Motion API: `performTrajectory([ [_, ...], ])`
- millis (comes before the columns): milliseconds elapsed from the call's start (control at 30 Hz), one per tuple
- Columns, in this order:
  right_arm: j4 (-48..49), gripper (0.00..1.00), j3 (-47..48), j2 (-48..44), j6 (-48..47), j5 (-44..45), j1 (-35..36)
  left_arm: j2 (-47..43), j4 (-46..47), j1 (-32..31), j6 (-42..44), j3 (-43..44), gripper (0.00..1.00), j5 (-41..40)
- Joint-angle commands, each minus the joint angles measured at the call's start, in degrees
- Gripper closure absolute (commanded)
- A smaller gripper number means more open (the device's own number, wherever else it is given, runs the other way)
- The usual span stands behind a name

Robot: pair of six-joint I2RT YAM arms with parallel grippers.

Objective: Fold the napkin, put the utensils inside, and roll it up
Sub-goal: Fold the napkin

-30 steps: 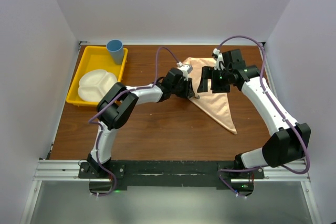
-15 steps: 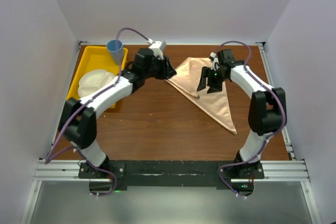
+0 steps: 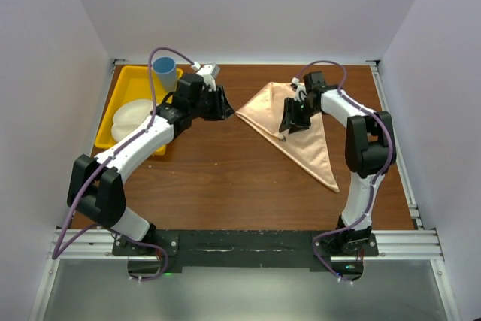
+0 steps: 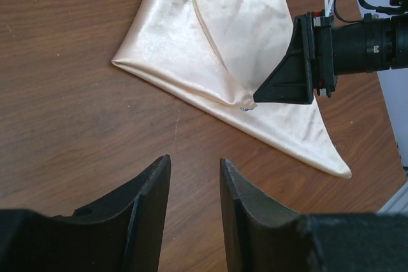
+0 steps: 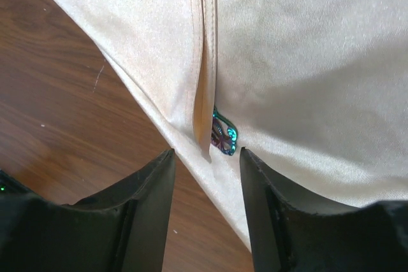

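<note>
The peach-orange napkin (image 3: 301, 129) lies folded into a long triangle on the table right of centre. It also shows in the left wrist view (image 4: 217, 36) and the right wrist view (image 5: 306, 62). A small iridescent metal end of a utensil (image 5: 223, 137) peeks out under the napkin's top flap; the rest of it is hidden. My right gripper (image 3: 288, 126) is open and empty. It hovers low over the napkin's folded left edge, its jaws (image 5: 205, 152) on either side of that metal end. My left gripper (image 3: 227, 110) is open and empty (image 4: 194, 160) over bare wood, left of the napkin's corner.
A yellow tray (image 3: 120, 88) stands at the back left and holds a white divided plate (image 3: 134, 118). A blue cup (image 3: 165, 71) stands at the tray's far corner. White walls close in the back and sides.
My left gripper has pulled back from the napkin's left edge, up and to the left towards the tray. My right gripper has shifted slightly left and down onto the folded edge.
</note>
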Motion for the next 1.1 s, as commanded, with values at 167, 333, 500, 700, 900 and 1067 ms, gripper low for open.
performTrajectory([
  [167, 1.35, 0.55, 4.41, 3.45, -1.15, -3.08, 1.3, -1.88, 1.31, -0.17, -0.6, 0.2, 0.58, 0.69],
  [333, 1.0, 0.63, 4.59, 3.89, -1.15, -3.61, 1.83, -1.88, 1.22, -0.17, -0.6, 0.11, 0.58, 0.51],
  [500, 0.39, 0.83, 3.97, 2.92, -1.15, -4.4, 2.09, -1.53, 1.48, -0.17, -0.52, 0.11, 0.58, 0.42],
  [700, -0.93, 0.9, 2.22, 0.03, -0.1, -5.45, 2.35, -0.82, 1.66, -0.17, -0.6, 0.2, 0.58, 0.69],
  [900, -0.76, 0.9, -0.51, -0.86, 0.6, -5.72, 2.35, 0.06, 1.49, -0.17, -0.69, 0.37, 0.58, 0.95],
  [1067, 0.3, 0.9, -2.0, -1.21, 2.45, -6.69, 2.35, 0.41, 1.05, 0.0, -0.16, 0.99, 0.58, 0.95],
])
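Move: The right hand, half open, has the napkin's folded-over corner about 2 cm to its left and 2 cm below, level with it fore and aft. The utensil's handle end peeks out roughly 1 cm ahead, 1 cm left and 3 cm below. From this hand, the napkin's left tip lies some 8 cm ahead and 16 cm left, its near right tip about 19 cm back and 16 cm right. From the left hand, the folded-over corner is about 16 cm right and 16 cm below, level in reach. The right hand's fingertips shut on the tip of the folded-over corner and pinch it, after easing about 2 cm left and 2 cm down onto it. Once nearly shut, they draw the corner back towards the base by almost 2 cm, rising slightly and keeping hold, with the fingers still pointing steeply down. ##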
